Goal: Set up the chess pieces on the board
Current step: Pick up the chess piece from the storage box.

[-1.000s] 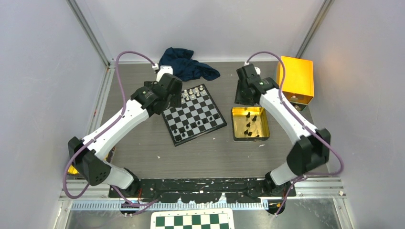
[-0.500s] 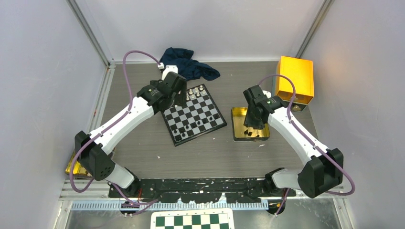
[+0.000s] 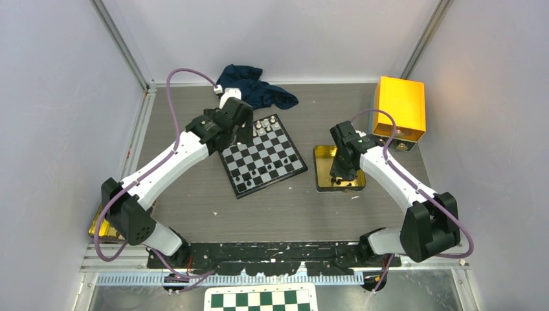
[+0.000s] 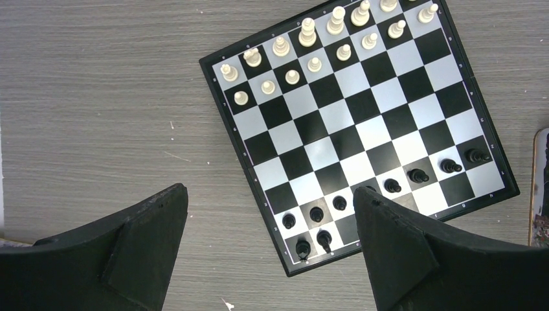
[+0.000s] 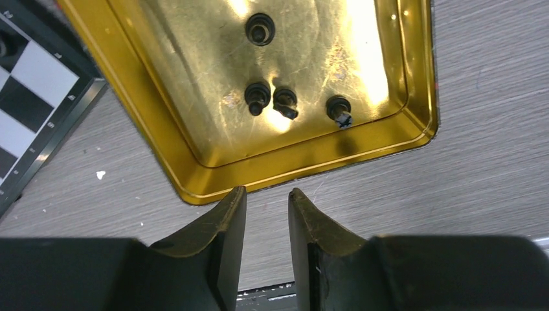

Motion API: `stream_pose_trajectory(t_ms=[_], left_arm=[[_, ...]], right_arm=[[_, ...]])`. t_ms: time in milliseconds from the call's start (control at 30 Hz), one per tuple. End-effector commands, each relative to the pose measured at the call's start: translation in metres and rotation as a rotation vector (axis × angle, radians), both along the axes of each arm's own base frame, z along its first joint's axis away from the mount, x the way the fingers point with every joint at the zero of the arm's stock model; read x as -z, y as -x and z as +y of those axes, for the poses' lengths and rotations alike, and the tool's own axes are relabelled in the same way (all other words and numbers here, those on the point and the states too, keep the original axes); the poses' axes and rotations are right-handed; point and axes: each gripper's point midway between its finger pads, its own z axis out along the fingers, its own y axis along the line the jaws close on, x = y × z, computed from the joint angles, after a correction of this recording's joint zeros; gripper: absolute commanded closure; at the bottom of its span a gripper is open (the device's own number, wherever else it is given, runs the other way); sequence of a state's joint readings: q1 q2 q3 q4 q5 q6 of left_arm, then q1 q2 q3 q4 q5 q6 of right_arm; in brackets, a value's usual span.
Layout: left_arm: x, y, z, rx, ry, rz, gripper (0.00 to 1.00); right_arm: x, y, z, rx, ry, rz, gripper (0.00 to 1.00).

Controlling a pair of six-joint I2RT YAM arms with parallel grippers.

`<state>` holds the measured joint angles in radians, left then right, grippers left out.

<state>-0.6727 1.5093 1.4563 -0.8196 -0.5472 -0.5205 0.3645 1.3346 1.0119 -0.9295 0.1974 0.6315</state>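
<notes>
The board point(image 3: 262, 155) lies at the table's middle, turned at an angle. In the left wrist view the board point(image 4: 362, 129) carries silvery white chess pieces point(image 4: 304, 55) in its two far rows and black pieces point(image 4: 388, 184) along its near rows. My left gripper point(image 4: 268, 191) hangs wide open above the board's far-left corner, holding nothing. Several black pieces point(image 5: 285, 102) lie in a gold tin tray point(image 5: 162, 116). My right gripper point(image 5: 267, 191) hovers just inside the tray's near rim, its jaws a narrow gap apart and empty. From above, the right gripper point(image 3: 343, 172) covers most of the tray point(image 3: 318, 170).
A yellow box point(image 3: 400, 107) stands at the back right. A dark blue cloth point(image 3: 256, 87) lies behind the board. A green-and-white checkered board point(image 3: 261, 299) lies below the arm bases. A gold object point(image 3: 97, 227) shows behind the left arm's elbow.
My right arm has swung from behind the tray to over its near part, and its jaws have narrowed. The left arm shifted slightly toward the board, then stayed still.
</notes>
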Motion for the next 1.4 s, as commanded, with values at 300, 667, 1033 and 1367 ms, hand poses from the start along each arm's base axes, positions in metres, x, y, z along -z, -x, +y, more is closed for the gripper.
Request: stream_pose_trajectory(t_ms=[300,667,1033,1367], left_arm=[[-0.019,-0.006,0.0,-0.014,0.046,-0.065,0.0],[-0.016,-0.008,-0.001,-0.015,0.037,-0.057,0.0],[-0.012,-0.011,-0.003,-0.015,0.024,-0.046,0.0],[-0.009,-0.015,-0.007,-0.012,0.016,-0.04,0.0]], right_arm=[[0.014,-0.016,-0.019,0.063,-0.015,-0.005,0.64],[0.03,-0.025,-0.024,0.078,-0.043,0.024,0.64],[0.044,-0.031,-0.024,0.083,-0.061,0.048,0.64],[0.053,-0.03,-0.025,0.086,-0.071,0.073,0.64]])
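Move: The black knight in the storage box lies about 2 cm to the right hand's right, some 1 cm ahead and 8 cm below it. At the same depth, a slim black piece stands about 2 cm left of the knight and level with it, and the rook 4 cm right of the knight and 1 cm nearer the base. A middle piece stands 4 cm beyond the knight and 1 cm left of it. From the left hand, the knight is about 40 cm right, 10 cm back and 20 cm below. No touch can be seen as the right hand heads down to the black knight in the storage box, sinking about 5 cm in all. It slides right some 2.5 cm first, then eases forward nearly 3 cm as it keeps sinking. The wrist turns about 5 degrees clockwise and tips slightly further down; the fingers stay about a third open. ##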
